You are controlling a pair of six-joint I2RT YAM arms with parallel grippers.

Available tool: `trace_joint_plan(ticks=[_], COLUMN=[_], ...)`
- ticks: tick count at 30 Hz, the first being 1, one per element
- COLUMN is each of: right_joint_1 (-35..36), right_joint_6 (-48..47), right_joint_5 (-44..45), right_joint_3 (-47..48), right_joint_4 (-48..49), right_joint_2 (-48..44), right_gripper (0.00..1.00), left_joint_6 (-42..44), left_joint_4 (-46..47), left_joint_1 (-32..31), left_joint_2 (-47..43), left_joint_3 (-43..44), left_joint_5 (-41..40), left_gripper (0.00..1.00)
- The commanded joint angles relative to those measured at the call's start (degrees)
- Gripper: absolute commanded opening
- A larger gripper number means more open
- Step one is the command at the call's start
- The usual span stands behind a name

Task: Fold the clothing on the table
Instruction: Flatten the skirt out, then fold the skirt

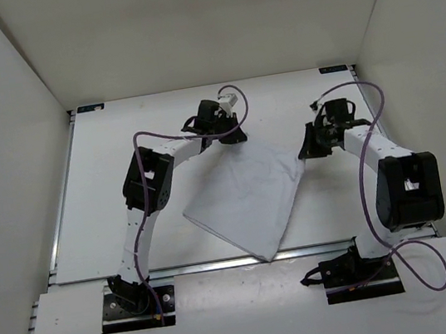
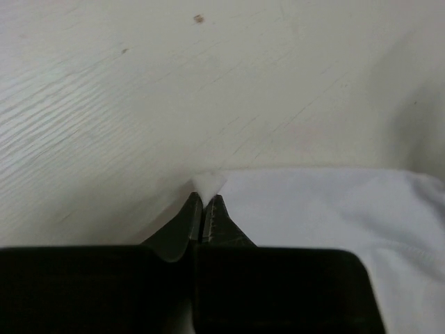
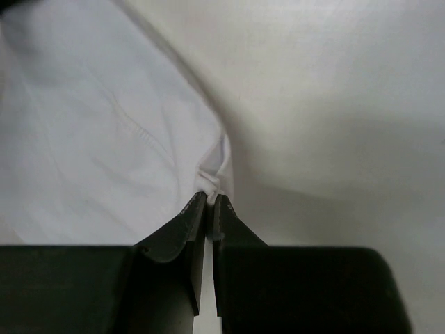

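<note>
The clothing (image 1: pixel 248 197) is a thin pale white piece lying spread in the middle of the table (image 1: pixel 110 200), one corner reaching the near rail. My left gripper (image 1: pixel 235 138) is at its far left corner and is shut on that corner; the left wrist view shows the cloth tip (image 2: pixel 207 182) pinched between the closed jaws of the gripper (image 2: pixel 205 200). At the far right corner my right gripper (image 1: pixel 302 153) is likewise shut on the clothing (image 3: pixel 90 125), a bunched fold of fabric squeezed between its fingertips (image 3: pixel 209 197).
Plain white walls (image 1: pixel 7 124) stand on the left, right and back of the table. An aluminium rail (image 1: pixel 220 261) runs along the near edge, with both arm bases just in front of it. Purple cables (image 1: pixel 366 171) loop along each arm.
</note>
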Motion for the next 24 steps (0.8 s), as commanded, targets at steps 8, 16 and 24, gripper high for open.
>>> trace_joint_plan(ticks=[8, 16, 24], right_joint_1=[-1.9, 3.5, 2.9], right_joint_6=[3.6, 5.8, 3.1], right_joint_5=[-7.9, -14.4, -12.4], right_joint_3=[14.8, 22.7, 78.5], right_joint_4=[9.1, 11.0, -9.8], right_joint_2=[9.1, 18.1, 31.7], right_gripper=[0.00, 0.00, 0.00], left_joint_6=[3.0, 3.9, 7.4], left_joint_4=[3.7, 5.0, -5.9], left_joint_1=[9.0, 11.2, 14.4], left_joint_2=[-24.5, -31.0, -31.3], left_joint_3=[-19.7, -27.7, 0.0], left_joint_5=[-3.6, -4.5, -8.1], left_gripper=[0.00, 0.00, 0.00])
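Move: Both grippers already pinch corners of the skirt, the left at the far corner, nearly on the table. The skirt's middle lies about 20 cm back from the left hand and 1 cm to its left. Its near corner is 39 cm back and 2 cm right of that hand, its free left corner 21 cm back and 21 cm left. From the right hand the middle lies some 8 cm back, 17 cm left and 6 cm below. Keep both grippers shut on their corners. Sweep the left one up and left, easing off midway, then lift it steeply with a short reach forward, turning about 15 degrees counter-clockwise. Drive the right one forward and up, pausing that reach while it shifts left, then fling it fast on up and outward, some 20 cm forward in all, fingertips tipping up. ##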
